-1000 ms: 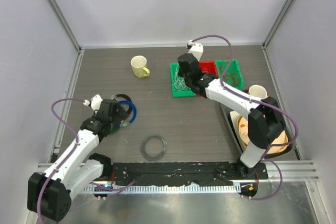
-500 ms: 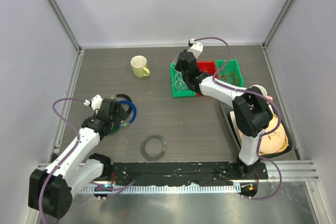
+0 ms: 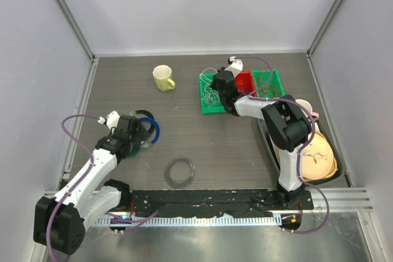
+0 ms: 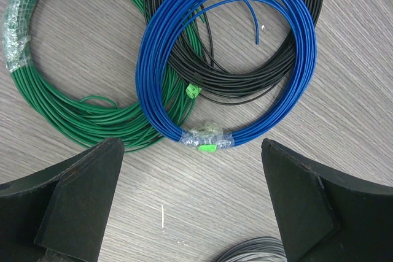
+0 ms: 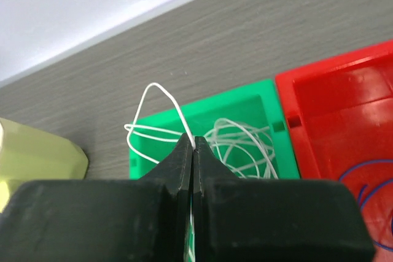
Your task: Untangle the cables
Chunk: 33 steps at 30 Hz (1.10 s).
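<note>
White cable (image 5: 161,93) lies in loose loops in the left green bin (image 5: 202,111), and one loop rises over the bin's far rim. My right gripper (image 5: 194,143) is shut on a strand of this white cable, right above the bin. In the top view the gripper (image 3: 216,84) sits over that bin (image 3: 205,110). A blue-purple cable (image 5: 362,179) lies in the red bin (image 5: 344,99). Thin reddish cables lie in the right green bin (image 3: 273,87). My left gripper (image 4: 193,207) is open and empty, low over the table, just short of the blue ring (image 4: 227,53).
The green ring (image 4: 61,84) and black ring (image 4: 245,75) lie overlapped with the blue ring. A dark grey coil (image 3: 181,173) lies near the front. A yellow cup (image 3: 163,78) stands at the back left. A black tray with a plate (image 3: 319,157) and a cup is at the right.
My right arm has folded in towards the bins, its gripper staying over the left green bin. A white loop now rises over the bin's far rim. The left arm has barely moved.
</note>
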Tool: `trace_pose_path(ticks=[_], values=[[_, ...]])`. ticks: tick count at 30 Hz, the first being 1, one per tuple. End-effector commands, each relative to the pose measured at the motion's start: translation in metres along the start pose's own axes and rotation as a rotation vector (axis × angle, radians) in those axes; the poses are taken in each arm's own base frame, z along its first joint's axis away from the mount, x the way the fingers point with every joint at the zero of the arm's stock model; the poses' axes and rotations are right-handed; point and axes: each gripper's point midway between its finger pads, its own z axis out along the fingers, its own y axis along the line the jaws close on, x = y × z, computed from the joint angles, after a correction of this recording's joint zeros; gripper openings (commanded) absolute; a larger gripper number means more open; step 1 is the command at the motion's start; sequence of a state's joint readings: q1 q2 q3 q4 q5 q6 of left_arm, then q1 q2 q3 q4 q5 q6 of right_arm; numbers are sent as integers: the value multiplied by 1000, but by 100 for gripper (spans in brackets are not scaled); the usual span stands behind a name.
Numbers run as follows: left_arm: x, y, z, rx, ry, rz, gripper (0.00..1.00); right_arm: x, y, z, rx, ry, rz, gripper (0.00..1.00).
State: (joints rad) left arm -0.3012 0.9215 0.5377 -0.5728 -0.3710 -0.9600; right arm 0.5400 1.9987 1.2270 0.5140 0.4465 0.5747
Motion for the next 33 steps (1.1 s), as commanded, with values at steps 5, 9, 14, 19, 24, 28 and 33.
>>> trace_pose_path(ticks=[5, 9, 14, 19, 24, 28, 33], values=[[-4, -3, 4, 13, -17, -14, 100, 26, -12, -9, -1, 39, 27, 1], [-4, -6, 4, 19, -10, -18, 100, 33, -19, -14, 23, 47, 6, 1], [-3, -4, 7, 5, -13, -32, 100, 23, -11, -16, 16, 44, -49, 1], [-5, -5, 8, -1, -18, -51, 100, 1, 6, -29, 1, 25, -101, 16], [-10, -4, 8, -20, -32, -66, 100, -22, 16, -50, 7, 1, -148, 47], [-18, -1, 8, -45, -57, -72, 100, -40, 22, -69, -10, -4, -194, 63], [-19, -18, 3, 27, -31, -69, 100, -79, 29, -103, -63, -53, -200, 77]])
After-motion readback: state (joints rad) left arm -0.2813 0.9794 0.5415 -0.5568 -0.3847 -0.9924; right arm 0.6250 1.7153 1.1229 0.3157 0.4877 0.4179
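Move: The right hand, still pinching a loop of the white cable, hangs almost directly over the middle of the left green bin, which lies some 11 cm below and about 2 cm to its right, with much of the cable already in it. The red bin is about 13 cm to the hand's right, roughly level with it; the yellow mug stands some 17 cm left and 3 cm farther out. From the left hand, the green bin is about 27 cm ahead and 25 cm right. Keeping its pinch on the white cable, the right hand lowers it about 5 cm into the left green bin, easing back towards the base and tipping slightly down. Low over the bin the fingers open to about three quarters and let go; the hand then climbs some 11 cm, still drawing back, rolling its left side down about 10 degrees. ##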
